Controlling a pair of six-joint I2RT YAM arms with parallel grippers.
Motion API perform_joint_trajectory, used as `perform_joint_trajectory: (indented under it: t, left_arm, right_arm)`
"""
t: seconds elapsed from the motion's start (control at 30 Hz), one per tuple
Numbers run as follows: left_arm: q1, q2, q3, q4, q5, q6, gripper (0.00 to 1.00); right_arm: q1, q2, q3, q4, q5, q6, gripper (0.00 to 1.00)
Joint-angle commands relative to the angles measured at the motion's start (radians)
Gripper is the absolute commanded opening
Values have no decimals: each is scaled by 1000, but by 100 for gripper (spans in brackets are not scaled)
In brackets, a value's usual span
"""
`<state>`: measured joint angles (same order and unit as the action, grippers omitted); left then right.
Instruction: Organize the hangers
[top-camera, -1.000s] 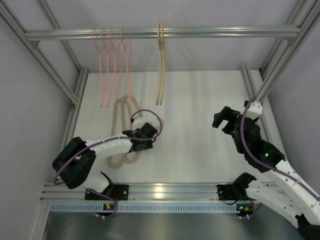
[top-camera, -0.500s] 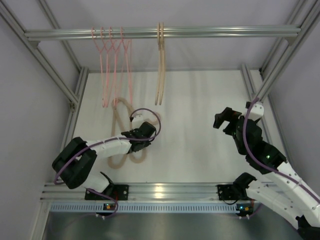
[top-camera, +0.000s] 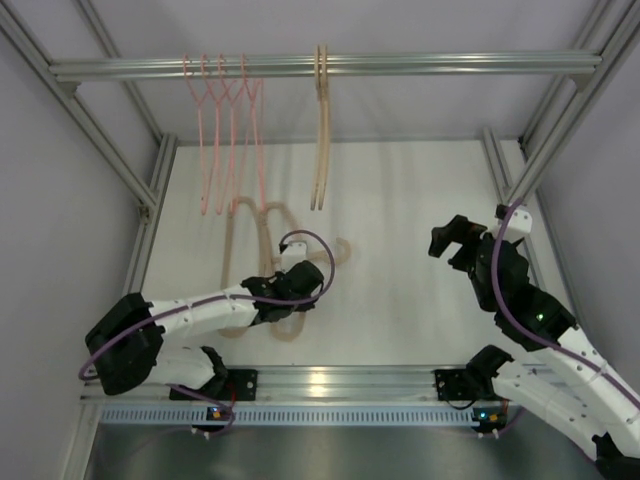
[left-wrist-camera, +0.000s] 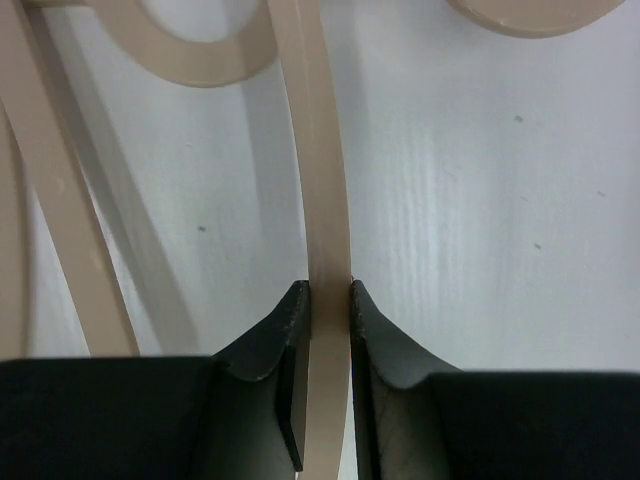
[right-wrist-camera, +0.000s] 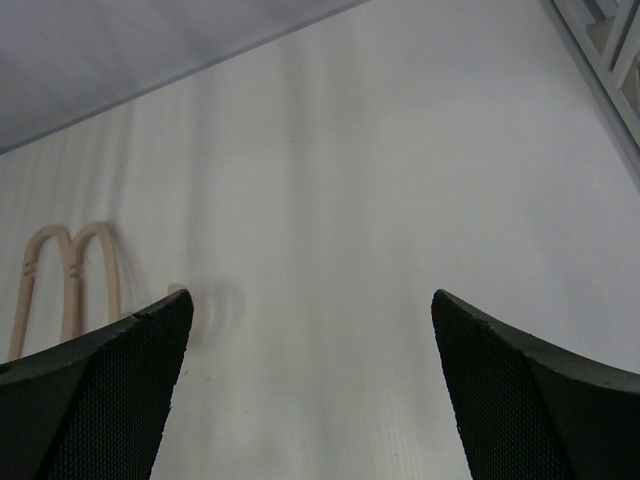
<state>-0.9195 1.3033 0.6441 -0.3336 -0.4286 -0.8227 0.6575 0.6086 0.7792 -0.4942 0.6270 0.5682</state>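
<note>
Thin pink hangers (top-camera: 225, 120) hang in a row on the left of the top rail (top-camera: 430, 65). Beige hangers (top-camera: 321, 130) hang beside them near the middle of it. More beige hangers (top-camera: 243, 215) lie overlapping on the white table. My left gripper (top-camera: 297, 297) is over this pile, shut on the flat bar of one beige hanger (left-wrist-camera: 322, 180), which runs straight out between its jaws (left-wrist-camera: 327, 300). My right gripper (top-camera: 455, 238) hovers over the right side of the table, wide open (right-wrist-camera: 310, 310) with nothing in it. The pile's loops (right-wrist-camera: 60, 265) show at far left.
Aluminium frame posts (top-camera: 95, 140) (top-camera: 560, 110) slant down both sides of the table. A rail (top-camera: 330, 385) runs along the near edge between the arm bases. Bare white tabletop (top-camera: 410, 250) lies between the two grippers.
The left gripper has shut on a beige hanger and dragged it nearer and to the right; the rest of the pile has stayed about where it was. The right arm has hardly moved.
</note>
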Motion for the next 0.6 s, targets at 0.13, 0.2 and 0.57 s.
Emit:
perform_joint_trajectory:
  t: [0.13, 0.2, 0.57]
  left_arm:
    - [-203, 34, 113, -16, -28, -69, 0]
    - [-257, 51, 140, -12, -38, -61, 0]
    - [-311, -32, 253, 309, 352, 72, 0]
  right_arm:
    - [-18, -18, 54, 22, 23, -10, 99]
    - [-18, -21, 64, 2, 46, -19, 100]
    - [-21, -64, 166, -119, 187, -54, 100]
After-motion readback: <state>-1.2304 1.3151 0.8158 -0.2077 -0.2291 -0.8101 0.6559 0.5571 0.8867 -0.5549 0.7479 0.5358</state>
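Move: My left hand already pinches the tan hanger's lower shoulder. The likely goal, the rail by the two hung tan hangers, is about 30 cm ahead, 12 to the right and 40 up. The table hanger's middle lies some 13 cm left, 5 ahead and 4 lower; the pink hangers hang roughly 8 cm left, 30 ahead and 38 up. From my right hand, that rail spot is around 26 cm ahead, 26 left and 18 up. I keep my left-hand pinch and swing the tan hanger rightward about 14 cm, away from the table hanger, drawing back some 8 cm and lifting steadily, faster towards the end. Meanwhile I turn the wrist clockwise and roll its left side down, roughly 30 degrees altogether. My empty right hand stays wide open, then backs off up and to the right, about 6 cm. ##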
